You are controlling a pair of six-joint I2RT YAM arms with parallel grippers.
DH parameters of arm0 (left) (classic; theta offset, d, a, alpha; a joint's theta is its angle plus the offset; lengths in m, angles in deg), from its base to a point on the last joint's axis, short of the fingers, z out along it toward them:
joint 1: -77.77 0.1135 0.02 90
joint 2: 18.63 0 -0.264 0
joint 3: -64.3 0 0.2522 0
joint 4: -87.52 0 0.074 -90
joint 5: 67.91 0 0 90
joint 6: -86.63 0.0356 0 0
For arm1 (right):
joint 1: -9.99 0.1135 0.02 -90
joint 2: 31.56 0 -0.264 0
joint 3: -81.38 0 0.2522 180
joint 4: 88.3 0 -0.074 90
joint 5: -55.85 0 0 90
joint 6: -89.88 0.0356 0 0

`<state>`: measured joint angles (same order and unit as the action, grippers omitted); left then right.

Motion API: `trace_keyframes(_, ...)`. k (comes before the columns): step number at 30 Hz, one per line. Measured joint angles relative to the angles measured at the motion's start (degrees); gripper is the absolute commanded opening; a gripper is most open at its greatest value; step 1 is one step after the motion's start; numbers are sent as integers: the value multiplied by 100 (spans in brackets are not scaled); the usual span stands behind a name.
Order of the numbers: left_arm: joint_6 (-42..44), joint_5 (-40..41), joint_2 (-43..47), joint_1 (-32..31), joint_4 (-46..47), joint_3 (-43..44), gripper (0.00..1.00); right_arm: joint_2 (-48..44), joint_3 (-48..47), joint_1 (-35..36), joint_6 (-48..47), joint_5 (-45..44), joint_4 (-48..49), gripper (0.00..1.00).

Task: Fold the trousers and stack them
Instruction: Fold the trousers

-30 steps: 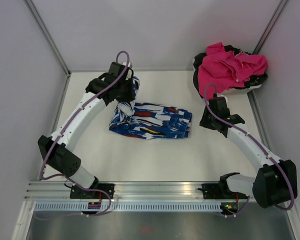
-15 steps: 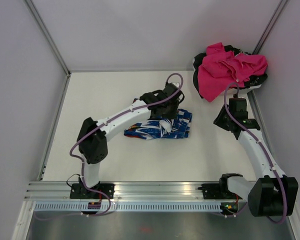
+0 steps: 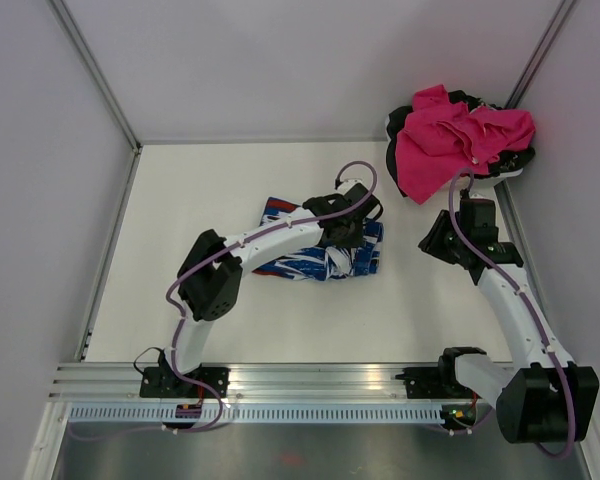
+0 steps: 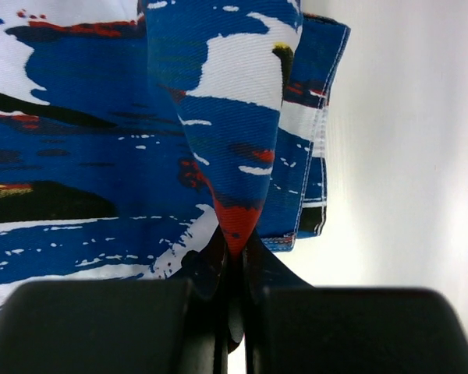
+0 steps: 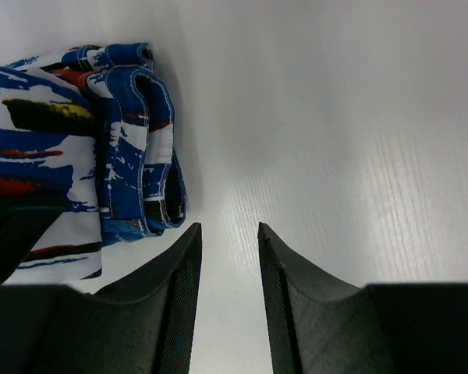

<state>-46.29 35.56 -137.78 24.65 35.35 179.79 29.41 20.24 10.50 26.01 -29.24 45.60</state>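
Observation:
The trousers [image 3: 305, 258], royal blue with white, red and black blotches, lie in a folded bundle in the middle of the table. My left gripper [image 3: 348, 233] hovers over their right end, shut on a pinched fold of the fabric [image 4: 235, 226], which hangs in a blue cone over the layers below. My right gripper [image 3: 433, 243] is to the right of the bundle, low over bare table. It is open with nothing between its fingers [image 5: 229, 234]. The trousers' stitched hem edges [image 5: 144, 171] show just left of its fingertips.
A heap of pink clothing [image 3: 458, 135] on something dark sits in the back right corner, behind my right arm. Pale walls close in the table on three sides. A metal rail [image 3: 310, 382] runs along the near edge.
My left gripper has swept from the back left over to the right, carrying one end of the trousers across the rest, so the bundle is shorter. My right gripper backed away to the right.

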Motion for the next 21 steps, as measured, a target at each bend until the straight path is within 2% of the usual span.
trace_keyframes(6, -256, 470, 15, 33, 2, 63, 2, -94, 37, 0, -52, 111, -13, 43)
trace_keyframes(21, -258, 739, 262, 522, 186, 184, 2, -138, 122, 0, -61, 236, -26, 43)
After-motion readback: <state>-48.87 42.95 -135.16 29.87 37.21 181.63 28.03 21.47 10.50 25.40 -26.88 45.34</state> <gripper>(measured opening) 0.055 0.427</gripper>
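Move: The left hand holds the loose leg part of the trousers. The middle of the folded trousers lies about 8 cm to its left, 1 cm ahead and roughly 7 cm below; the waist end lies about 4 cm to the hand's right, 1 cm ahead, equally low. The pink pile is some 23 cm ahead and 26 cm right. From the right hand, the trousers' middle is about 27 cm left, 3 cm ahead and 12 cm below. Still pinching the trouser leg between shut fingers, the left hand pulls it forward, up and somewhat left, towards the far edge of the trousers: about 6 cm out and 4 cm up, starting gently and easing off at the end. The wrist swings some 10 degrees counter-clockwise while the fingers tip up slightly. ##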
